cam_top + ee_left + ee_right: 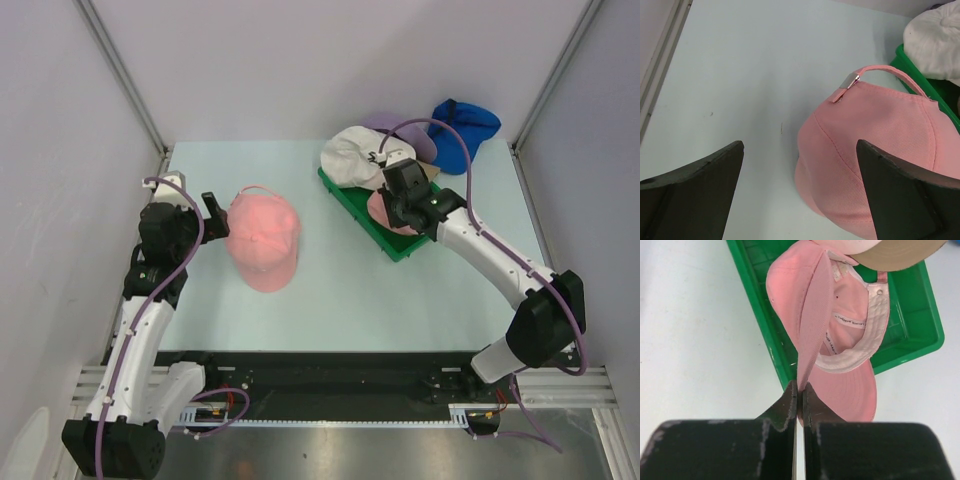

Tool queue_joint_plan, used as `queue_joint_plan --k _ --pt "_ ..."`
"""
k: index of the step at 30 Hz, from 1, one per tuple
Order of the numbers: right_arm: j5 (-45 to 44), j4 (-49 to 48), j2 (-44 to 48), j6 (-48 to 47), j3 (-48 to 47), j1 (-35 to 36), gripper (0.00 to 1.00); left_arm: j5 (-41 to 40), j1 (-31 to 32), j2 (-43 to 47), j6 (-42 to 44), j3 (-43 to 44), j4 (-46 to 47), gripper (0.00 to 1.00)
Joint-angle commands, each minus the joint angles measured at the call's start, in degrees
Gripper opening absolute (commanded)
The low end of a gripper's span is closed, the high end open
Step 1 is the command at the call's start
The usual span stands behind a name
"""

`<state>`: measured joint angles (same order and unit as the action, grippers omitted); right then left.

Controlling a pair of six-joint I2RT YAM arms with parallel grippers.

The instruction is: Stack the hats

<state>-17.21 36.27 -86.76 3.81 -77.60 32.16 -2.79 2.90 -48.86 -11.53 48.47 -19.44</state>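
A salmon pink hat [264, 240] lies crown up on the table at left centre. My left gripper [213, 212] is open just left of it; in the left wrist view the pink hat [875, 135] sits partly between the spread fingers [700, 185], untouched. A paler pink hat [840, 325] lies upside down in the green tray [910, 305]. My right gripper [800, 390] is shut on a fold of this hat's crown fabric. From the top view the right gripper [398, 205] is over the green tray [352, 205]. White [352, 155], lavender [395, 128] and blue [462, 128] hats lie behind.
A tan brim [895, 252] overlaps the tray's far end, next to the white hat [935, 40]. The tray lies diagonally at right centre. Enclosure walls and metal posts [125, 75] border the table at the back and sides.
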Motion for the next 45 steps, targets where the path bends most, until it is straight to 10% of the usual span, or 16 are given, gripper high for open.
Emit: queue_joint_plan --k 1,9,13,16,27,45 --pt "0.6 -1.12 1.51 -0.91 -3.52 0.44 0.0 -0.03 0.53 1.14 0.54 1.89 1.34 1.0" --pt "-0.98 -2.17 -0.34 -0.65 -2.99 0.27 0.01 0.06 0.53 1.22 0.54 1.89 1.34 1.0" --pt "0.77 -2.0 -1.66 0.14 -4.92 -0.61 0.75 0.06 0.53 1.31 0.54 1.89 1.42 1.0" --pt "0.51 -1.55 0.27 0.14 -7.11 -1.13 0.88 -0.29 0.53 1.14 0.54 1.89 1.34 1.0" --pt "7.02 -9.36 -0.68 5.76 -14.76 -20.09 0.91 -0.55 0.53 -0.97 0.81 2.42 0.63 1.0" --pt "-1.77 -16.14 -50.51 18.95 -51.05 -37.7 0.89 -4.24 0.53 -6.07 2.74 2.95 -0.16 1.0"
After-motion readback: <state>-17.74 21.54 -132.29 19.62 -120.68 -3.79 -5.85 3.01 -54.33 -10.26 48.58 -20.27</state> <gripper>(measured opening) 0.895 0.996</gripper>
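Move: The right hand still grips an edge of the smaller pink hat, whose middle hangs about 4 cm ahead and 8 cm below, over the green box (centre some 8 cm ahead, 16 cm down). Its next target, the blue hat, lies roughly 26 cm ahead, 20 cm right and 15 cm lower; the white hat is 18 cm ahead and 6 left, the purple hat 26 ahead and 4 right. From the left hand the blue hat is about 32 cm ahead, 61 right. Staying almost in place at first, the right hand opens wide and lets go of the smaller pink hat over the green box. It then climbs about 12 cm on an arc forward and right, and drops to slightly below its starting height at the blue hat, some 26 cm out and 24 cm right, turning clockwise about 45 degrees, fingers open. The empty left hand sinks some 3 cm beside the larger pink hat. ##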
